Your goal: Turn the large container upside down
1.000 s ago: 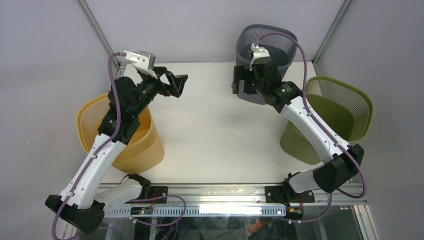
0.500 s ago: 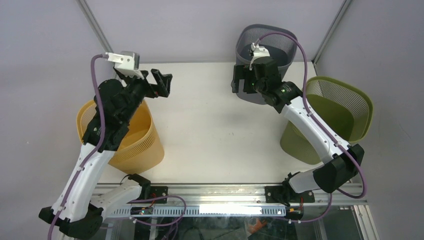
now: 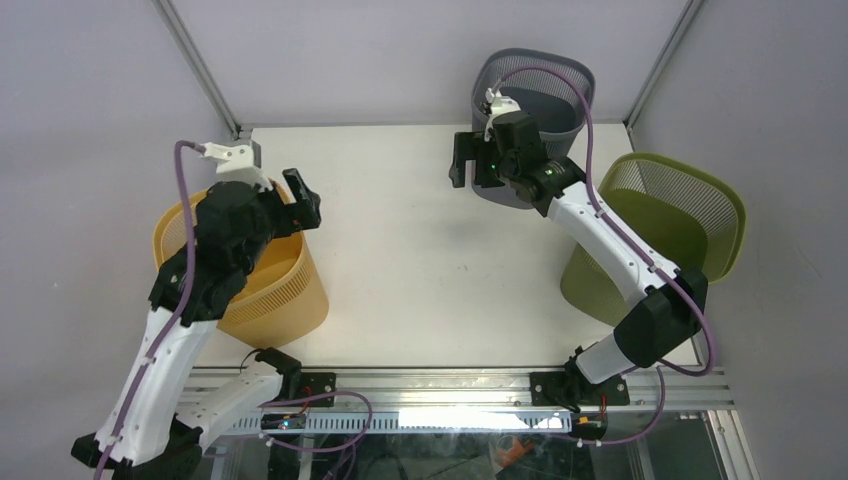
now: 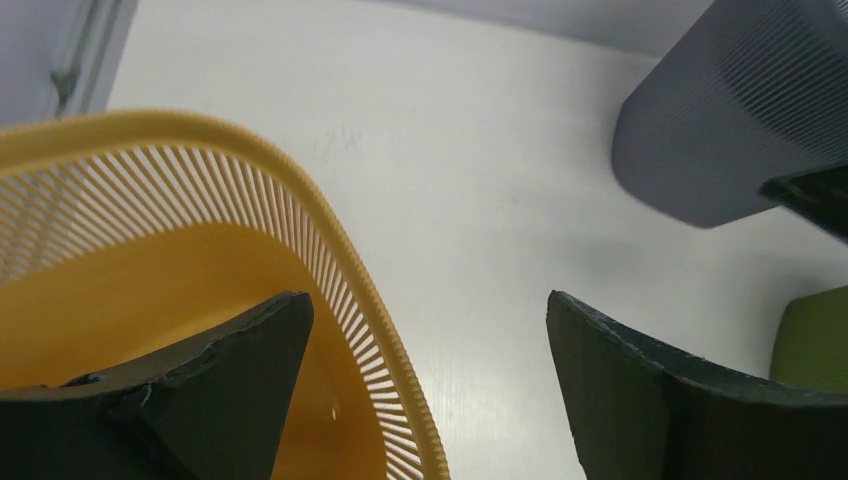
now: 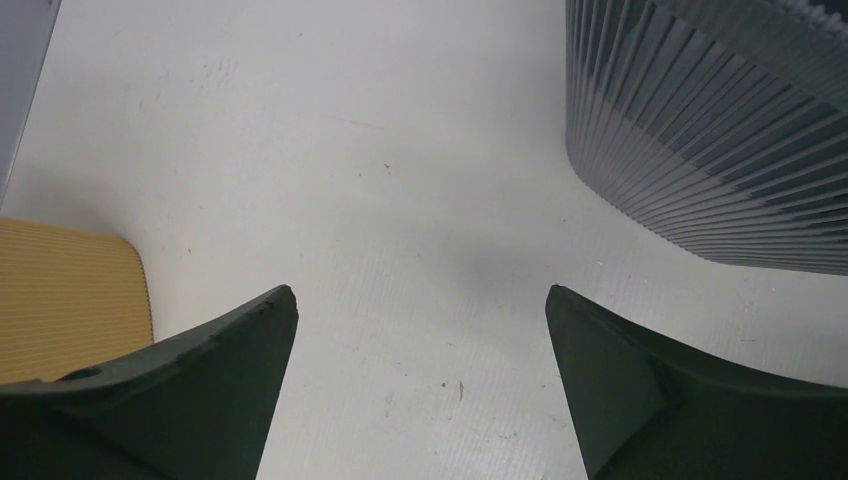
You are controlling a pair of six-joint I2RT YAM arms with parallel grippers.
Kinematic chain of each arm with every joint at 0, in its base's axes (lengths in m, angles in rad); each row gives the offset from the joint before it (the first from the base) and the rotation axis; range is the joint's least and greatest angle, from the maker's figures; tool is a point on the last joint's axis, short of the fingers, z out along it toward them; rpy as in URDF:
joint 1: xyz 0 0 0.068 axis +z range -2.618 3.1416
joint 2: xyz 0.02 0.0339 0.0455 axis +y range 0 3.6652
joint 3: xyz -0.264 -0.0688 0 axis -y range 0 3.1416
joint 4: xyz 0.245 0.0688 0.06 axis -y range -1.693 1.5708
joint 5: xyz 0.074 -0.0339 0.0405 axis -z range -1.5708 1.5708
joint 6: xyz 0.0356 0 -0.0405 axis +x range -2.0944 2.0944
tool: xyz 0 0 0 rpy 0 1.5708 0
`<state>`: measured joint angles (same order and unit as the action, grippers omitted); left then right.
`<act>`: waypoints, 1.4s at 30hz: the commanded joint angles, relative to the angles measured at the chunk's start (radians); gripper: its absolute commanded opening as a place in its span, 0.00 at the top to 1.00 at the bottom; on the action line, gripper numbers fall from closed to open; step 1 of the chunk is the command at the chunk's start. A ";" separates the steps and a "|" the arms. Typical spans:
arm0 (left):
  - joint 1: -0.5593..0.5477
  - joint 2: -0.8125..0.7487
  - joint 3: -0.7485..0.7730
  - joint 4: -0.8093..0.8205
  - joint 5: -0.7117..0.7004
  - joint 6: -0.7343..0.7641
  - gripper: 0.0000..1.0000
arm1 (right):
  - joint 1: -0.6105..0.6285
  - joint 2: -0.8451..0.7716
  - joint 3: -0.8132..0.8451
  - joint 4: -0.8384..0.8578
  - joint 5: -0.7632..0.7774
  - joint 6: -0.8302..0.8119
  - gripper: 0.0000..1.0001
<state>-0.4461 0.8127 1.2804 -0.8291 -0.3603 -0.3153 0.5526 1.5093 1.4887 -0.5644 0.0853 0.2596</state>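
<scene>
Three mesh containers stand upright: a yellow one at the left, a grey one at the back and a green one at the right. My left gripper is open over the yellow container's far right rim. One finger is inside the container, the other is outside over the table, and neither touches the rim. My right gripper hangs open over bare table, just left of the grey container, with nothing between its fingers.
The grey container and a bit of the green one show beyond the left fingers. A corner of the yellow container shows left of the right fingers. Metal frame posts stand at the table's back corners.
My left arm has drawn back and to the left, bringing its gripper from over the table's far side down to the yellow container's rim. The right gripper has shifted slightly left.
</scene>
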 commanded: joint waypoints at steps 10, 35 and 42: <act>-0.010 0.150 0.088 -0.276 -0.107 -0.299 0.21 | 0.005 -0.003 0.042 0.060 -0.049 0.029 0.00; -0.014 0.409 0.196 0.198 0.403 -0.236 1.00 | 0.005 -0.093 0.021 0.026 0.086 0.041 0.01; -0.030 0.536 0.279 0.454 0.671 -0.354 1.00 | 0.003 -0.160 -0.010 0.025 0.163 0.050 0.00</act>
<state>-0.4591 1.3247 1.4883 -0.7166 -0.0021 -0.5087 0.5526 1.4235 1.4845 -0.5735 0.1837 0.2970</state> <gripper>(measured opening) 0.071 0.994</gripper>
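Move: The yellow container's right-hand rim, near its far corner, sits about 8 cm straight below the open left hand. The container's middle is some 16 cm to this hand's left, 7 cm back and 20 cm below; the grey container stands about 28 cm ahead and 51 cm to the right, its middle also some 20 cm lower. From the right hand, the yellow container lies roughly 51 cm left, 20 cm back and 12 cm below. The yellow container's rim is taken by the left hand, which sinks about 8 cm, tipping nose-down some 20 degrees, and closes its fingers on the wall there. Keeping that pinch, the left hand pulls the container to the right and forward, rising a little and turning clockwise. Late on, the open right hand rises and drifts right slightly, touching nothing. ##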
